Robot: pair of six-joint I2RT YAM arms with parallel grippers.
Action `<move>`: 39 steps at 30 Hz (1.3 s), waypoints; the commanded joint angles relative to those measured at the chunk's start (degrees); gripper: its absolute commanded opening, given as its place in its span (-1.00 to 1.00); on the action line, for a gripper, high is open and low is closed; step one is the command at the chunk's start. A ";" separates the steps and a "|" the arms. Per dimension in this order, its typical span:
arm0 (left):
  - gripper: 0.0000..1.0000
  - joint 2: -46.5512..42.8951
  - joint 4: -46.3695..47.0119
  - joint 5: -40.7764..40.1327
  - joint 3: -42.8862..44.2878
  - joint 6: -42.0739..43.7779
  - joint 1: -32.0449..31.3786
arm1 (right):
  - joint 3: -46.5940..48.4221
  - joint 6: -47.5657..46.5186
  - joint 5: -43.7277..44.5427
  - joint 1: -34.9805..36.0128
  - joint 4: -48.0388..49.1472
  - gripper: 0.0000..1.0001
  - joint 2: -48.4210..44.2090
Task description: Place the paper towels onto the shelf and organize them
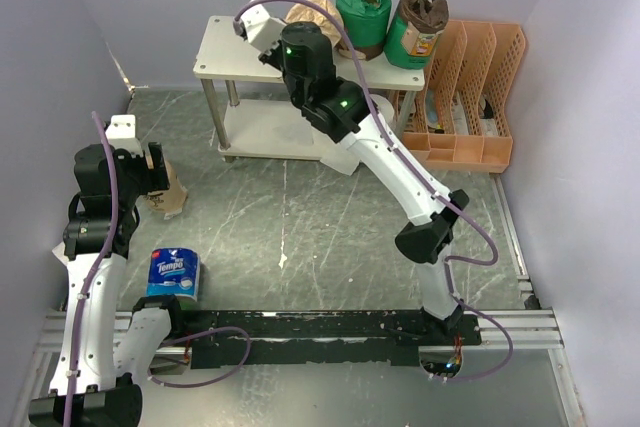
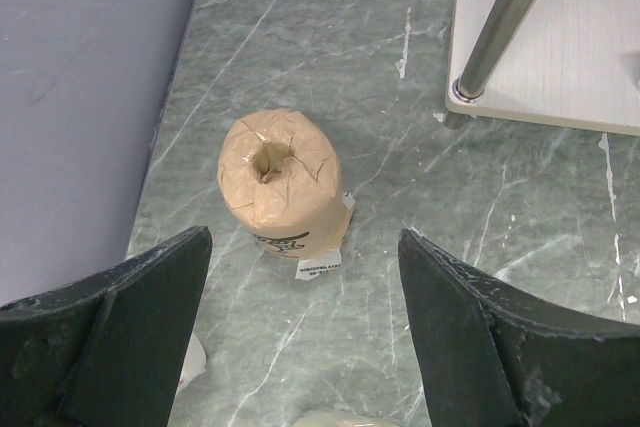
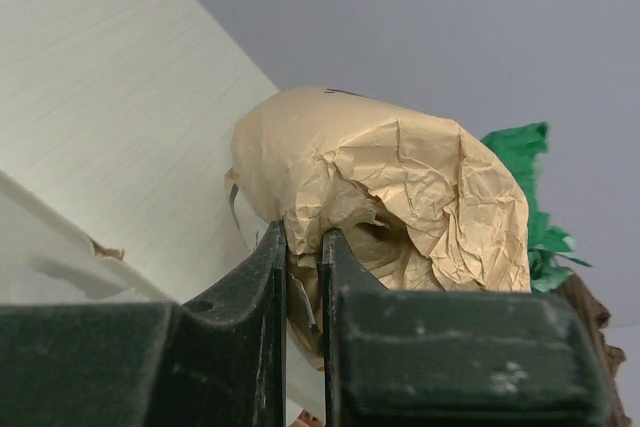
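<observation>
On the floor at the left stands a tan-wrapped paper towel roll (image 2: 280, 182), upright with its core hole facing up. My left gripper (image 2: 303, 239) hovers open just short of it, apart from it, and the top view shows that roll (image 1: 172, 197) beside the gripper (image 1: 157, 171). A second tan roll (image 3: 380, 177) rests on the shelf's top board (image 3: 120, 97), with my right gripper (image 3: 303, 237) shut on its crumpled wrap. Two green-wrapped rolls (image 1: 362, 9) (image 1: 415, 29) stand on the shelf (image 1: 215, 47) to its right. The blue Tempo roll (image 1: 175, 275) sits near the left arm's base.
An orange slotted file rack (image 1: 470, 97) stands right of the shelf against the wall. A metal shelf post (image 2: 510, 17) and the lower board (image 2: 560, 47) are close to the floor roll. Walls close in on the left, right and back.
</observation>
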 commanded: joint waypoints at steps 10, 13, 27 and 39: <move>0.76 -0.04 1.43 -0.52 2.08 0.48 -0.27 | -3.06 1.08 2.83 0.68 3.83 -0.42 -2.96; 0.76 0.04 1.43 -0.28 2.08 0.47 -0.24 | -3.79 0.28 3.06 1.48 5.87 -0.07 -3.27; 0.76 0.33 1.26 -0.92 2.34 0.56 -0.27 | -4.48 -7.69 1.11 0.56 21.55 0.27 -1.43; 0.75 0.69 1.43 -1.17 1.99 0.83 -0.05 | -19.75 -7.23 6.44 4.74 36.75 0.40 -8.44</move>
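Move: The right hand, over the top shelf's front, still pinches the brown roll; the roll's place on the shelf is about 5 cm ahead, 1 cm right and 4 cm below. The green roll stands some 5 cm ahead and 11 cm right, the brown-topped green roll 3 cm ahead and 23 cm right, both near hand height. From the left hand, the brown roll's place lies roughly 25 cm ahead, 34 cm right and 16 cm up. The right hand dips about 2 cm, opens to release the brown roll, then rises some 6 cm, tipping up. ##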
